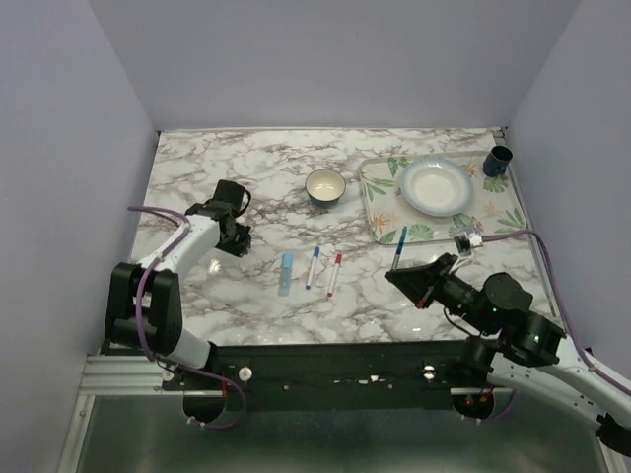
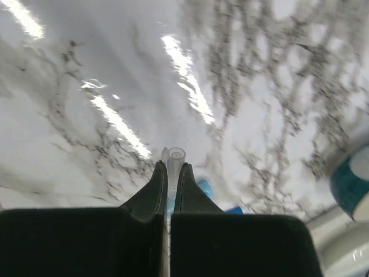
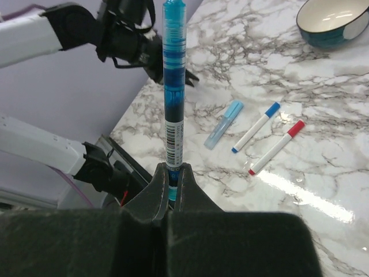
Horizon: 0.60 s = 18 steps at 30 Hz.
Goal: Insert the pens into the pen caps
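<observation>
My left gripper (image 2: 172,167) is shut on a clear pen cap (image 2: 174,156), whose open end pokes out past the fingertips. From above, that gripper (image 1: 240,244) hangs over the table's left part; the cap is too small to see there. My right gripper (image 3: 174,168) is shut on a blue pen (image 3: 173,86) with a barcode label, which sticks straight out from the jaws. Seen from above, that pen (image 1: 400,246) points away from the right gripper (image 1: 406,274). On the marble lie a blue-tipped white pen (image 1: 313,267), a red-tipped white pen (image 1: 334,275) and a light-blue translucent piece (image 1: 286,274).
A dark-rimmed bowl (image 1: 325,187) stands at mid back. A floral tray (image 1: 380,202) at back right carries a white plate (image 1: 435,187), with a dark blue cup (image 1: 498,161) at its far corner. Purple cables run along both arms.
</observation>
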Each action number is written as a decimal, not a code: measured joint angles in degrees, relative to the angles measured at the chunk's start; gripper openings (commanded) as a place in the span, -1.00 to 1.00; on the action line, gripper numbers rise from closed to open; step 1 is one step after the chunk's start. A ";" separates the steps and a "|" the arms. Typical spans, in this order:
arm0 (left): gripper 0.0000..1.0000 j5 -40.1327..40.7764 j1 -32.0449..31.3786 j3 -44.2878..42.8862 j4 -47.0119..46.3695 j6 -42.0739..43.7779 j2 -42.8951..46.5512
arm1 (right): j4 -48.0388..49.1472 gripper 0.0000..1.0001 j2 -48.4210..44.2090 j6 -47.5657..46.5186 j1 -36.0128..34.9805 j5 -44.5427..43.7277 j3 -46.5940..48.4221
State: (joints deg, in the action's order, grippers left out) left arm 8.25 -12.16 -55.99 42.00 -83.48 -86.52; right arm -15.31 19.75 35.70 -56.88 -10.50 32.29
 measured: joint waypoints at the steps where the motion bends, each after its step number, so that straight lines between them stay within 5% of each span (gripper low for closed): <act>1: -1.00 -0.13 -0.35 -0.22 -0.63 1.79 1.66 | 0.90 -0.99 1.46 0.04 0.00 0.87 0.00; 10: -1.00 -9.86 -4.68 1.11 -17.97 19.63 16.02 | 9.73 -0.99 20.31 -1.81 0.00 14.91 1.38; 18: -1.00 -26.97 -6.97 13.97 -47.78 25.55 33.46 | 22.60 -0.99 31.06 -2.64 0.00 28.81 1.38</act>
State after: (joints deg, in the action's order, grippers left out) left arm -18.72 -19.14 -42.02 -5.78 -57.93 -53.06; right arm 7.29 50.81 33.06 -56.88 18.31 33.67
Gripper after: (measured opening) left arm 0.027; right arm 0.027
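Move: The blue pen, already upright in the right hand, has its middle about 32 cm to the left hand's right, 13 cm back and 25 cm higher; the highlighter lies 9 cm right, 5 cm back, and the blue marker 16 cm right, 3 cm back, both 5 cm below. From the right hand, the left hand's clear cap is about 34 cm left, 16 cm ahead, 21 cm below; the red marker is 13 cm left, 11 cm ahead, 25 cm below. Left raises its cap some 23 cm and rightward, fingers swinging level; right brings the pen leftward towards it. ##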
